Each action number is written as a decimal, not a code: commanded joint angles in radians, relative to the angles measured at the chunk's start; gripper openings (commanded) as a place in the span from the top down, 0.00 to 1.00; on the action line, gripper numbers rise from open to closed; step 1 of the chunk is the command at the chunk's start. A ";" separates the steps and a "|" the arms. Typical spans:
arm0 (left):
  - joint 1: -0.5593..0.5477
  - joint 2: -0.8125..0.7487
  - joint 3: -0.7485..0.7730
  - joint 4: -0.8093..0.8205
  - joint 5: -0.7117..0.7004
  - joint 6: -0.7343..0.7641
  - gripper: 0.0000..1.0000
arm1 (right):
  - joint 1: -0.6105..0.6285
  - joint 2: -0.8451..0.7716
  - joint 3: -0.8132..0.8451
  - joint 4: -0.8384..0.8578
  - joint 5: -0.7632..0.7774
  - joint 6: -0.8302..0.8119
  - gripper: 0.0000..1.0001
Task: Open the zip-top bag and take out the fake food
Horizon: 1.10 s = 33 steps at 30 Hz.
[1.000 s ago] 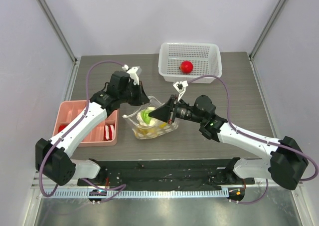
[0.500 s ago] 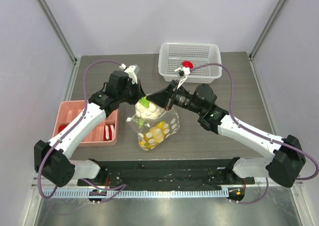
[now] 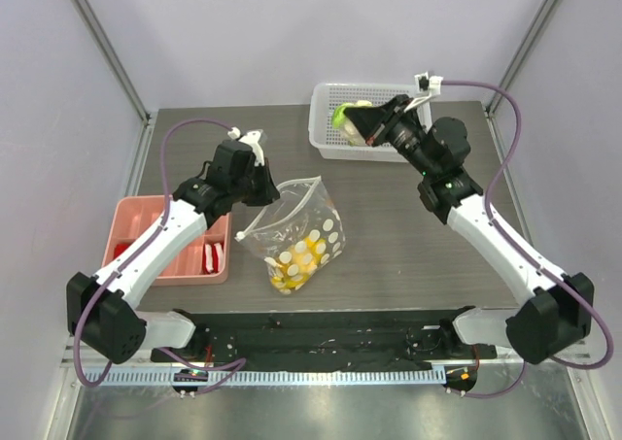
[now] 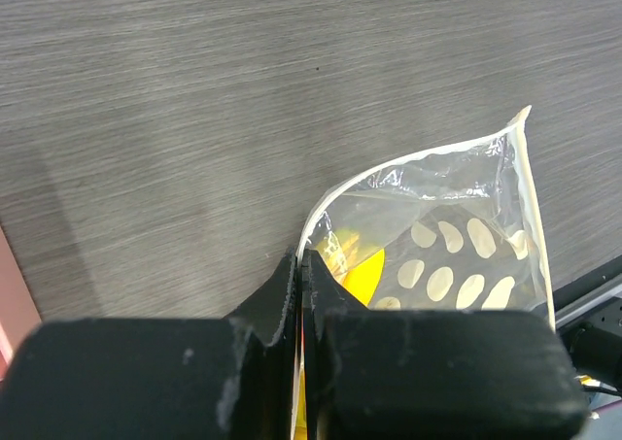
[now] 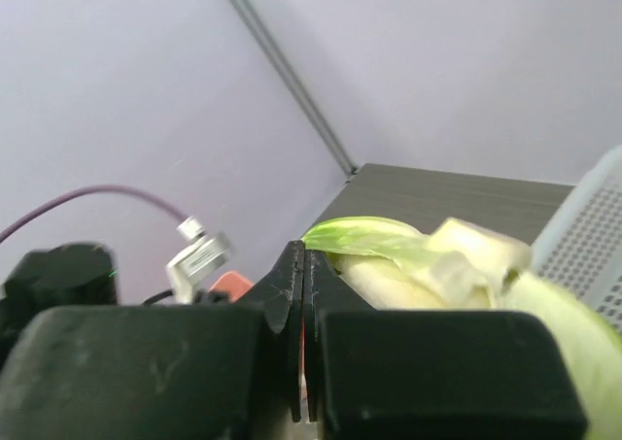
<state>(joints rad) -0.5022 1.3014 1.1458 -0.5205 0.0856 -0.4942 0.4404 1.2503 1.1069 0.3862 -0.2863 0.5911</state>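
Observation:
The clear dotted zip-top bag [image 3: 303,228] stands open on the dark table, and my left gripper [image 3: 264,193] is shut on its upper left rim. In the left wrist view the jaws [image 4: 303,265] pinch that rim, with the bag [image 4: 466,255] spreading to the right. Yellow fake food [image 3: 290,262] lies in the bag's bottom and shows through the plastic [image 4: 362,273]. My right gripper [image 3: 356,121] is shut on a white cauliflower with a green leaf [image 3: 343,117], held above the white basket's left end. The cauliflower [image 5: 437,265] fills the right wrist view beside the shut jaws [image 5: 304,265].
The white perforated basket [image 3: 408,98] stands at the back right of the table. A pink tray [image 3: 146,217] with red pieces lies at the left, under the left arm. Grey walls close in the table on three sides.
My right gripper has pulled the cauliflower up out of the bag and carried it back and right over the basket. The left gripper has kept its hold on the bag's rim.

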 commanded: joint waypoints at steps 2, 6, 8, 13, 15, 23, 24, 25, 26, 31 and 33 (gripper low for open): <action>0.002 -0.040 0.011 0.037 0.008 0.002 1.00 | -0.113 0.200 0.140 0.032 0.003 -0.022 0.99; 0.002 -0.050 0.006 0.046 0.031 -0.007 1.00 | -0.196 0.389 0.259 0.042 -0.051 0.021 0.99; 0.002 -0.051 0.003 0.053 0.045 -0.012 1.00 | -0.222 0.458 0.306 0.010 -0.054 0.012 0.99; 0.001 -0.062 0.008 0.050 0.057 -0.010 1.00 | -0.243 0.607 0.405 -0.018 -0.040 -0.019 0.99; 0.001 -0.067 0.006 0.054 0.060 -0.010 1.00 | -0.246 0.653 0.456 -0.047 -0.039 -0.036 0.99; 0.001 -0.082 0.000 0.065 0.065 -0.006 1.00 | -0.264 0.851 0.585 -0.085 -0.028 -0.014 0.99; 0.001 -0.083 -0.003 0.069 0.065 -0.007 1.00 | -0.266 0.873 0.635 -0.104 -0.030 -0.017 0.99; 0.001 -0.085 -0.004 0.071 0.063 -0.007 1.00 | -0.266 0.894 0.663 -0.121 -0.030 -0.025 0.99; 0.001 -0.086 -0.006 0.073 0.063 -0.007 1.00 | -0.266 0.935 0.689 -0.160 -0.027 -0.033 0.99; 0.001 -0.082 -0.004 0.070 0.063 -0.006 1.00 | -0.267 1.009 0.869 -0.332 0.041 -0.083 0.81; 0.001 -0.080 -0.004 0.068 0.063 -0.004 1.00 | -0.266 0.999 0.886 -0.379 0.058 -0.094 0.42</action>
<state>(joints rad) -0.5026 1.2461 1.1397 -0.5045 0.1360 -0.4976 0.1791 2.2650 1.9049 0.1307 -0.2787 0.5480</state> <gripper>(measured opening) 0.003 0.259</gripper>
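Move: Out over the table, the white basket's middle lies about 26 cm ahead of the right hand, 10 cm to its right and some 37 cm below; that hand already holds the cauliflower. The apple inside the basket sits about 24 cm ahead, 9 cm right and 36 cm down, and the bag some 10 cm back, 9 cm left and 33 cm below. From the left hand, the basket is roughly 30 cm ahead, 26 cm right and 16 cm down. Swinging forward nearly 30 cm and sinking about 20, slightly to the right, the right hand carries the cauliflower down towards the basket's far part, fingers tipping down some 25 degrees; after the main drop it runs almost level, then starts opening about a quarter. The left hand keeps pinching the bag's rim and rises about 2 cm. ##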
